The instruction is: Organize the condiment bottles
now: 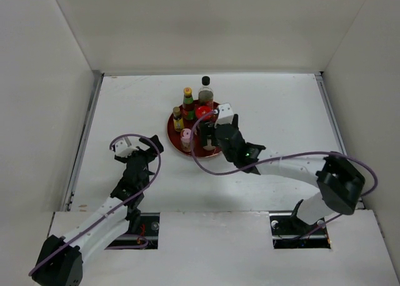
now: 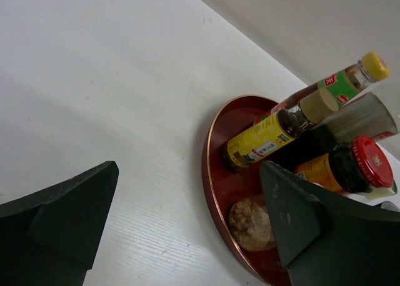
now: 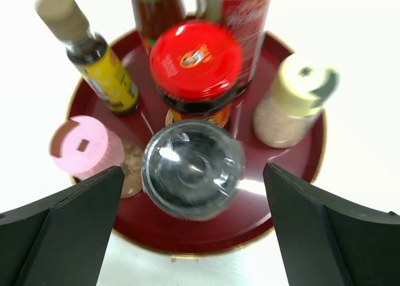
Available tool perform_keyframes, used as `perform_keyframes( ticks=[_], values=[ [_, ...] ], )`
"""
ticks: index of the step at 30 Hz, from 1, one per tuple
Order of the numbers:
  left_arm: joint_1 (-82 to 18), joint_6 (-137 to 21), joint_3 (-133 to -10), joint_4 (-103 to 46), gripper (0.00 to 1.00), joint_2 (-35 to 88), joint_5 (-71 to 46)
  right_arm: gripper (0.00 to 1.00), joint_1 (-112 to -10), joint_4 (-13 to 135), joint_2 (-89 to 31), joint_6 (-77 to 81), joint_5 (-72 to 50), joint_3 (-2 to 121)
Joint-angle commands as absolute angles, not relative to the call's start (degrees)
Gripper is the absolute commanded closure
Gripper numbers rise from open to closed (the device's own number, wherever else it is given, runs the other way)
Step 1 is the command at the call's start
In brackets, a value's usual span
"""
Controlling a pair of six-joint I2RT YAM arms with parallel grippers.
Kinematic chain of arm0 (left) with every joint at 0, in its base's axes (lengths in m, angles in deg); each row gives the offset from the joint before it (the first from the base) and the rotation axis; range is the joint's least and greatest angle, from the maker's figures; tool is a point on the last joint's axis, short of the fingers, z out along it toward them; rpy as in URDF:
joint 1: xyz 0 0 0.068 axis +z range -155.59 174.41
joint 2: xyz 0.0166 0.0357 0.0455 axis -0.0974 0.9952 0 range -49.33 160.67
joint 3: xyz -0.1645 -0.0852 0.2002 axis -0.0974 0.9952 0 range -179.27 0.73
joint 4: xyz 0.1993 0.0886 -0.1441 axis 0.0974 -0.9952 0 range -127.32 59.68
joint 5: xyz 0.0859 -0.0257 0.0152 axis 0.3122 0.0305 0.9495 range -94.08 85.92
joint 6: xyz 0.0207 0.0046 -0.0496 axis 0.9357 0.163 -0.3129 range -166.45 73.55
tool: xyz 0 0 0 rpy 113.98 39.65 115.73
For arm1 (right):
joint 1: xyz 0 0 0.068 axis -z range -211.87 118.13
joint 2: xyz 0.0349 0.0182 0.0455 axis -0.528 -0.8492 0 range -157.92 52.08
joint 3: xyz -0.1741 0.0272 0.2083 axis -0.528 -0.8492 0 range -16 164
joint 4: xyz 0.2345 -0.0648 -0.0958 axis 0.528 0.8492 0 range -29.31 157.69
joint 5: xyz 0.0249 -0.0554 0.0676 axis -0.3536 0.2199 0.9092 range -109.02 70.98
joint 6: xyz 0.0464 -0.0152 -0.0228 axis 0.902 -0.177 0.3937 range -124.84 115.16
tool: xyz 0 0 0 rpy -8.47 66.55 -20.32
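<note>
A round red tray [image 1: 173, 135] holds the condiment bottles. In the right wrist view I see a grey clear-capped jar [image 3: 190, 167], a red-capped jar [image 3: 195, 58], a pink-capped shaker [image 3: 84, 145], a pale yellow-capped shaker [image 3: 300, 86] and a cream-capped yellow-label bottle [image 3: 94, 55]. A black-capped bottle [image 1: 205, 89] and a yellow-capped bottle [image 1: 187, 98] stand at the tray's far side. My right gripper [image 3: 192, 173] is open, its fingers either side of the grey-capped jar and not touching it. My left gripper [image 2: 187, 167] is open and empty over the table, left of the tray rim [image 2: 209, 173].
White walls [image 1: 44, 111] enclose the white table [image 1: 287, 111] on the left, back and right. The right arm [image 1: 287, 167] reaches across from the lower right to the tray. Purple cables loop beside both arms.
</note>
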State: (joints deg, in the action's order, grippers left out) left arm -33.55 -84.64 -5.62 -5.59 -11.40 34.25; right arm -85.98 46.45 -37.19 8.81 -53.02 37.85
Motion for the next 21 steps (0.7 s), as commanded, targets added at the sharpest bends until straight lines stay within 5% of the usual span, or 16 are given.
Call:
perform_keyframes(
  ticks=[1,8,21],
  values=[
    [-34.0,-85.2,-5.2,-2.5,0.0,-11.5,35.9,0.0,-86.5,42.3,-28.3,8.5,-58.0,34.8],
    [-32.1,-86.3,-8.8,-5.9,0.0,-9.3,32.8,0.0,-80.9,38.6,-20.1,14.1,-67.0,22.0],
    [-29.0,-88.1,-18.9,-24.5,0.0,-9.8,31.9,0.0,-73.8,40.4,-20.1,26.1,-60.1,15.2]
  ],
)
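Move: Just ahead of the open right fingers, some 2 cm forward and 5 cm below, stands the grey-capped shaker on the tray. The red-lidded jar is about 8 cm forward and 3 cm left, the cream-capped shaker 8 cm forward and 5 cm right, the pink-capped shaker 2 cm forward and 9 cm left, all at a similar depth. From the left hand the grey-capped shaker lies roughly 27 cm right, 5 cm forward and slightly lower. Backing clear of the grey-capped shaker with fingers still wide open, the right hand rises about 5 cm while swinging right, off the tray and over bare table. Some 15 cm out to the right it has sunk below its starting height, and the wrist has turned roughly 25 degrees clockwise. Holding nothing, the left hand eases a couple of centimetres left and slightly up, its fingers tipping down a little. ##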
